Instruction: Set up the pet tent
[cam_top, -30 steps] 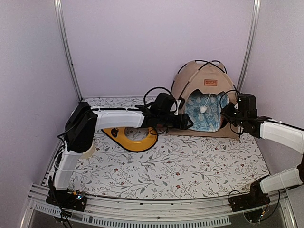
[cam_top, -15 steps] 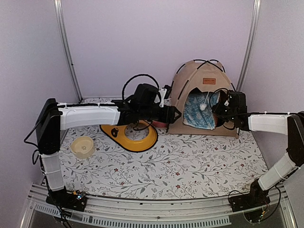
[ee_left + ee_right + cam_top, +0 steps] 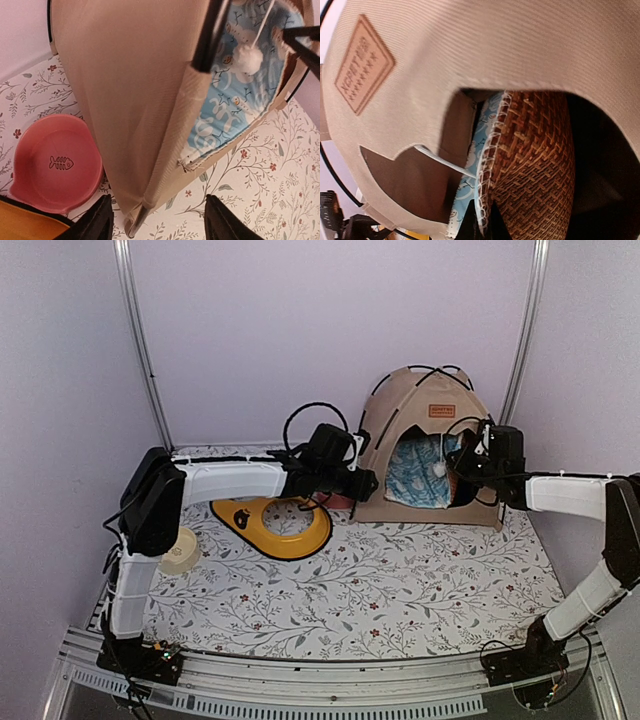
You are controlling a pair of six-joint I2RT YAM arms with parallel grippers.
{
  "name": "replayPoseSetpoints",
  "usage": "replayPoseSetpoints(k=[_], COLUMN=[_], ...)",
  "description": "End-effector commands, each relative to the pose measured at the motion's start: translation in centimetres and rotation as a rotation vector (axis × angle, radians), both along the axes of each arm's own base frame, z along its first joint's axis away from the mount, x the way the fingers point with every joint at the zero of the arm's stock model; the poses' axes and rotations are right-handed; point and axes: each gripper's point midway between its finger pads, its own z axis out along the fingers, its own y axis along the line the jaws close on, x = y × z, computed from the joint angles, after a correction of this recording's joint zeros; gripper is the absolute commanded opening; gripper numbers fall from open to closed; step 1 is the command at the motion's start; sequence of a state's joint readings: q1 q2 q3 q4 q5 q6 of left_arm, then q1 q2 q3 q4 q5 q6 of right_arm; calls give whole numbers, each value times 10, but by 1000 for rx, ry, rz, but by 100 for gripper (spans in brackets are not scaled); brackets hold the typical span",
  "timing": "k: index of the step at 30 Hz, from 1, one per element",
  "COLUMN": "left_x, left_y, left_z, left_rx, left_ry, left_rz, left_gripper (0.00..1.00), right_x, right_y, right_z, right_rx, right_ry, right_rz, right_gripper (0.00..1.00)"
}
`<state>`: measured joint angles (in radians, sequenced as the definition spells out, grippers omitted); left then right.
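Observation:
The tan pet tent (image 3: 428, 430) stands at the back right with black poles crossed over its top and a brown label (image 3: 364, 62). Its white pom-pom (image 3: 248, 57) hangs in the doorway. My left gripper (image 3: 160, 220) is open at the tent's front left corner (image 3: 137, 220), a finger on either side of the pole end. Reaching into the doorway, my right gripper (image 3: 485, 225) is shut on the stitched edge of the blue cushion (image 3: 470, 185). The cushion stands tilted on edge inside and shows its brown woven underside (image 3: 535, 165).
A yellow feeder (image 3: 275, 525) lies left of the tent, under my left forearm. A pink bowl with a fish mark (image 3: 52, 167) sits against the tent's left side. A cream bowl (image 3: 182, 550) rests by the left arm's elbow. Walls close in behind and on both sides.
My left gripper pulled back from the doorway to the tent's front left corner. My right gripper reached further into the doorway, and the cushion turned more upright and went deeper inside.

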<state>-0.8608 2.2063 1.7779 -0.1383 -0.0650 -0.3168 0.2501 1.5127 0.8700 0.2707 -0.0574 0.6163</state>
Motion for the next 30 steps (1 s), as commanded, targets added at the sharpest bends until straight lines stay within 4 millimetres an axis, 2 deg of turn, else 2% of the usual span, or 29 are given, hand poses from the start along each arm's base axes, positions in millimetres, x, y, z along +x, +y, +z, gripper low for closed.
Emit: replayPoseSetpoints(k=[1,5,8,14,15,18,20,22,25,27,29,30], left_x=[17,25,25,18,15,2,-6,-13,-21,-27,-32,-34], left_y=[-1,-5,-6,-10,-11,-17,-18,-20,-21,-21,-22,-21], left_z=[8,7,4,-4,-6,-9,-6,-2,7,11,13,14], left_rx=[35,48,53,77,81,83,74,56,26,6,-14,-22], left_ry=[-56,-69,-74,-73,-69,-61,-53,-45,-33,-17,3,12], left_rz=[-1,-3,-16,-90,-116,-206,-250,-285,-316,-329,-339,-339], left_gripper=[60,55,45,3,0,0,0,0,0,0,0,0], right_x=[13,9,10,20,22,31,32,27,12,-1,-16,-22], right_y=[26,31,26,-15,-15,-12,-14,-18,-27,-31,-35,-36], right_z=[47,54,57,38,35,26,11,-4,-21,-24,-19,-13], right_rx=[47,79,83,43,34,-17,-68,-107,-179,-221,-280,-299], right_ry=[-165,-207,-220,-117,-109,-57,2,59,153,187,197,193], right_rz=[139,157,130,-90,-88,-73,-68,-77,-87,-92,-101,-105], right_gripper=[0,0,0,0,0,0,0,12,38,50,64,67])
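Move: The tent's front-left pole sleeve stands just ahead of my open left fingers, about 2 cm forward and 1 cm to the right. From that hand the pink bowl lies roughly 4 cm ahead, 8 cm left and 10 cm lower. My right hand, already pinching the mat's right edge inside the tent, has the mat's middle some 8 cm to its left and 6 cm below, with the white pompom about 4 cm left, level with it. I ease my left hand about 1.5 cm forward and slightly right, pinch the tent's front-left sleeve shut between my fingers, then draw it back some 2.5 cm, drifting right and twisting clockwise. Meanwhile my right hand lifts the mat edge about 3 cm, first leftward, pushes it a little deeper into the tent, then sinks back down and to the right, opening to let go of it. ##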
